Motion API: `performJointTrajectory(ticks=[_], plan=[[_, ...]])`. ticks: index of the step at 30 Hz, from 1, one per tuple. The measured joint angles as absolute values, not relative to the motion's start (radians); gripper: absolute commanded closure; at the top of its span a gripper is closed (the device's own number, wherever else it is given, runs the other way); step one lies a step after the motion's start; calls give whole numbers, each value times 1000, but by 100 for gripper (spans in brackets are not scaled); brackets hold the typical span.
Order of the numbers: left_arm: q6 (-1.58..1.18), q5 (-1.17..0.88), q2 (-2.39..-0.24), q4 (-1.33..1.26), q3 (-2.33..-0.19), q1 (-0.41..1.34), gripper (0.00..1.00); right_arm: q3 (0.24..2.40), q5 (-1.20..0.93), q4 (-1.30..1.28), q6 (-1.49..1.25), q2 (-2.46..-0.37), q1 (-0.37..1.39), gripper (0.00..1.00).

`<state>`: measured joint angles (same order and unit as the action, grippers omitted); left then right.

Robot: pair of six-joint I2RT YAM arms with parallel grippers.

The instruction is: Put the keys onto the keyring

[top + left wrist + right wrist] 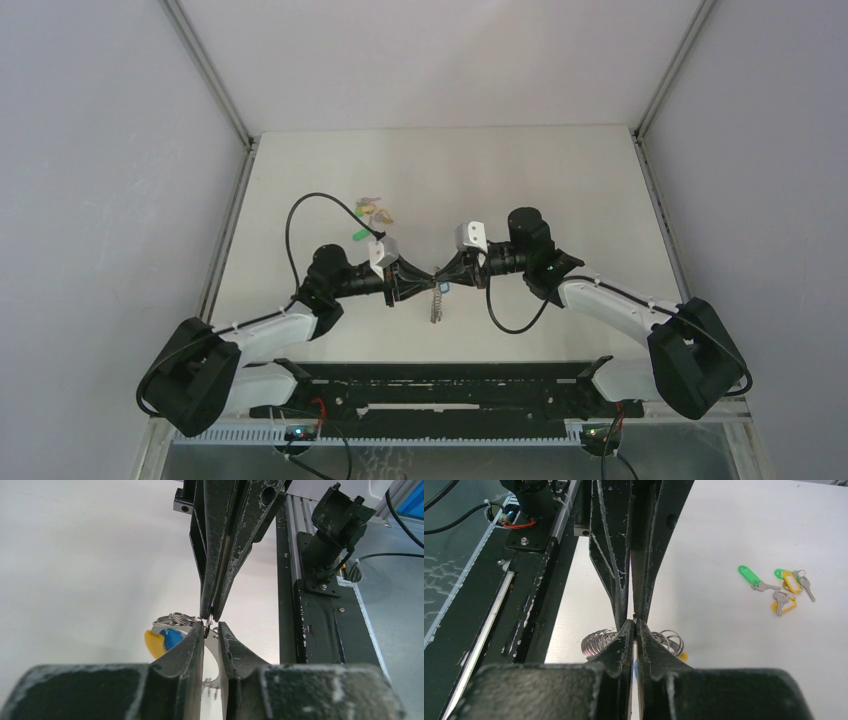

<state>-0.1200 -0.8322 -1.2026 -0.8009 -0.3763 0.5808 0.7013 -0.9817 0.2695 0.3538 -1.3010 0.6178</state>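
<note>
My two grippers meet tip to tip above the table's middle. The right gripper is shut on the keyring, whose ribbed silvery coils spread to both sides of its jaws. It hangs below the tips. A blue-headed key and a yellow-headed one hang at the ring. The left gripper faces it, jaws a narrow gap apart, with a thin wire of the ring at its tips. Loose keys lie on the table, and a green-headed one lies apart from them.
A black rail with cables runs along the table's near edge, seen also as a black frame close beside the grippers. Walls close in the white table on both sides.
</note>
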Motion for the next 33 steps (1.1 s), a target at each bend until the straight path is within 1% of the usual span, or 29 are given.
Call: performJointTrajectory(ticks=[1, 4, 5, 10, 12, 15, 20, 25, 27, 33], plan=[[-120, -833, -1203, -799, -376, 581, 85, 702, -982, 269, 354, -1301, 618, 100], [-112, -833, -1203, -791, -376, 581, 98, 702, -982, 265, 357, -1301, 618, 100], [-109, -832, -1202, -786, -377, 582, 100, 702, -982, 261, 358, -1301, 618, 100], [-62, -814, -1166, -686, -394, 587, 100, 706, -974, 231, 371, -1301, 618, 100], [-34, -793, -1128, -612, -406, 591, 100, 712, -971, 217, 382, -1299, 618, 95], [22, -726, -1073, -456, -453, 618, 100, 715, -966, 194, 400, -1286, 616, 83], [100, -555, -1053, -204, -580, 690, 100, 715, -939, 121, 447, -1246, 591, 76], [125, -409, -1068, 36, -715, 743, 100, 715, -921, 42, 488, -1190, 548, 62], [137, -358, -1098, 160, -805, 771, 100, 715, -921, 38, 497, -1169, 539, 58], [207, -257, -1194, 481, -1031, 836, 100, 690, -938, 105, 501, -1136, 533, 57]])
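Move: Between the two facing fingertips hangs the wire keyring, its top ring about 1 cm right of the left hand point, practically level, and right at the right hand's pads. From the left hand, the coil hangs some 4 cm back and 3 below, straight behind, the blue tag 2 cm right and 4 below, neither ahead nor back. The loose keys lie about 22 cm ahead, 16 to the left and 14 below. Closing its part-open fingers on the top ring, the left hand takes the keyring from the right, then tips its fingertips down some 35 degrees while rising about 2.5 cm. Once the left is shut, the right fingers open and let go, backing off about 3.5 cm to the right, then lifting slightly. ##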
